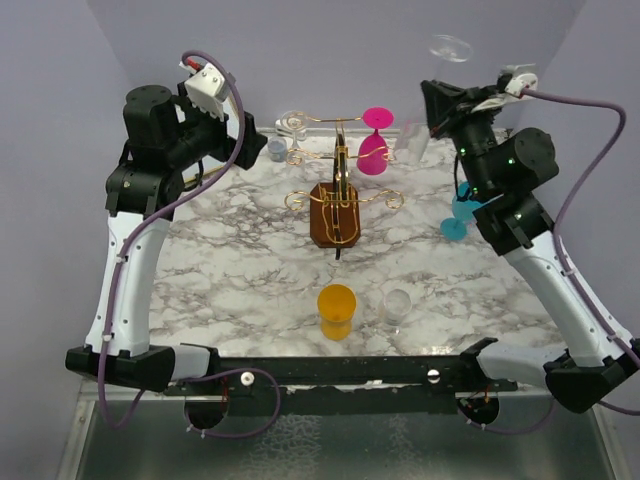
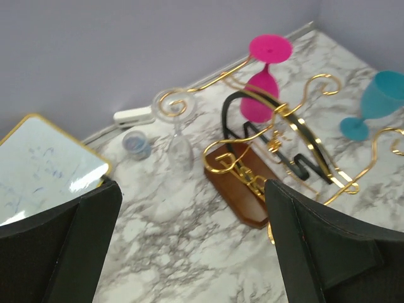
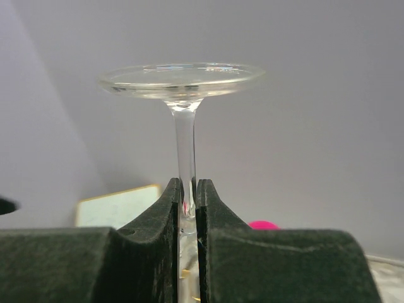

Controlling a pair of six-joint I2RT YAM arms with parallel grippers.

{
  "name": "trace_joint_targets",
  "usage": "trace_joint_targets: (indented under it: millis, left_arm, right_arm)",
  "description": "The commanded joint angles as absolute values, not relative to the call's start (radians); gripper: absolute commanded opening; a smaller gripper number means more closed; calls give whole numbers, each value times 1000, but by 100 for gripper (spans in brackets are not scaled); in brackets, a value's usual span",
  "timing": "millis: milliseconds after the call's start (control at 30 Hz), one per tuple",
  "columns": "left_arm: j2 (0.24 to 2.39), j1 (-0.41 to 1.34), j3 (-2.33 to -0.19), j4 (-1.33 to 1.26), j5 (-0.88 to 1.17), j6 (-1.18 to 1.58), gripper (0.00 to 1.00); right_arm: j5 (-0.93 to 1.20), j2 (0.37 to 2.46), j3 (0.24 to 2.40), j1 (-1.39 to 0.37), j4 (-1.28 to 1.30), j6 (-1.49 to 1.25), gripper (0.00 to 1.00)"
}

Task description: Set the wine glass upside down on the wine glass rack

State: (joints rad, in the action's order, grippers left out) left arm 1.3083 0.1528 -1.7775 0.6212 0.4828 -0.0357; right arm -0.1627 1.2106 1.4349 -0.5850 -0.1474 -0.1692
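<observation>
My right gripper (image 3: 188, 183) is shut on the stem of a clear wine glass (image 3: 184, 139), held upside down with its round foot (image 3: 182, 79) on top. In the top view that foot (image 1: 452, 47) hovers high at the back right, right of the rack. The gold wire wine glass rack (image 1: 336, 205) stands mid-table on its brown wooden base (image 2: 243, 189). A pink glass (image 1: 374, 145) and a clear glass (image 2: 178, 148) hang upside down from its back arms. My left gripper (image 2: 189, 196) is open and empty, above the marble left of the rack.
A blue wine glass (image 1: 458, 212) stands on the table under the right arm. An orange cup (image 1: 337, 310) and a small clear glass (image 1: 398, 305) sit near the front. A small grey-blue cup (image 2: 136, 144) and a gold-edged white board (image 2: 44, 167) lie at the back left.
</observation>
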Motion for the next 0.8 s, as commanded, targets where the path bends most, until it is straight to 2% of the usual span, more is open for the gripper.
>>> trace_joint_targets:
  millis: [0, 167, 267, 433, 767]
  left_arm:
    - [1263, 147, -1710, 649, 251, -121, 99]
    - [1201, 102, -1628, 648, 94, -131, 99]
    - [1163, 83, -1578, 653, 73, -150, 99]
    - [1111, 44, -1487, 657, 100, -164, 99]
    - [1091, -30, -1427, 657, 244, -134, 99]
  right_arm:
    - [-223, 1192, 1384, -386, 30, -113, 1]
    - [-180, 1198, 1261, -319, 28, -114, 1]
    - [-127, 1186, 1161, -319, -9, -120, 1]
    - [28, 1119, 933, -319, -230, -110, 1]
    - [201, 1171, 798, -319, -411, -106, 1]
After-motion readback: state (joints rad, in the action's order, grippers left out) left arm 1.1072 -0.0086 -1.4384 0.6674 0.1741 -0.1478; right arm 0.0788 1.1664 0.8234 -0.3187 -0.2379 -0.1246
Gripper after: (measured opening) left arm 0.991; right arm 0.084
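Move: The right hand holds the clear glass upside down by its stem. The rack's free middle hook on the right side lies about 10 cm ahead, 2 cm left and some 28 cm below. The hanging pink glass is about 15 cm ahead, 3 cm left and 28 cm down, and the blue glass on the table about 6 cm ahead, 17 cm right and 44 cm down. From the empty left hand that hook is about 10 cm ahead, 26 cm right and 21 cm down. Down by some 26 cm in one quick sweep, the right hand lowers the clear glass to the right side of the rack. It first swings about 10 cm right and 5 cm forward, then eases back left as it slows, tipping about 25 degrees downward with the stem still pinched. The open left hand withdraws about 11 cm left and 9 cm down from the rack, turning some 25 degrees counter-clockwise. ##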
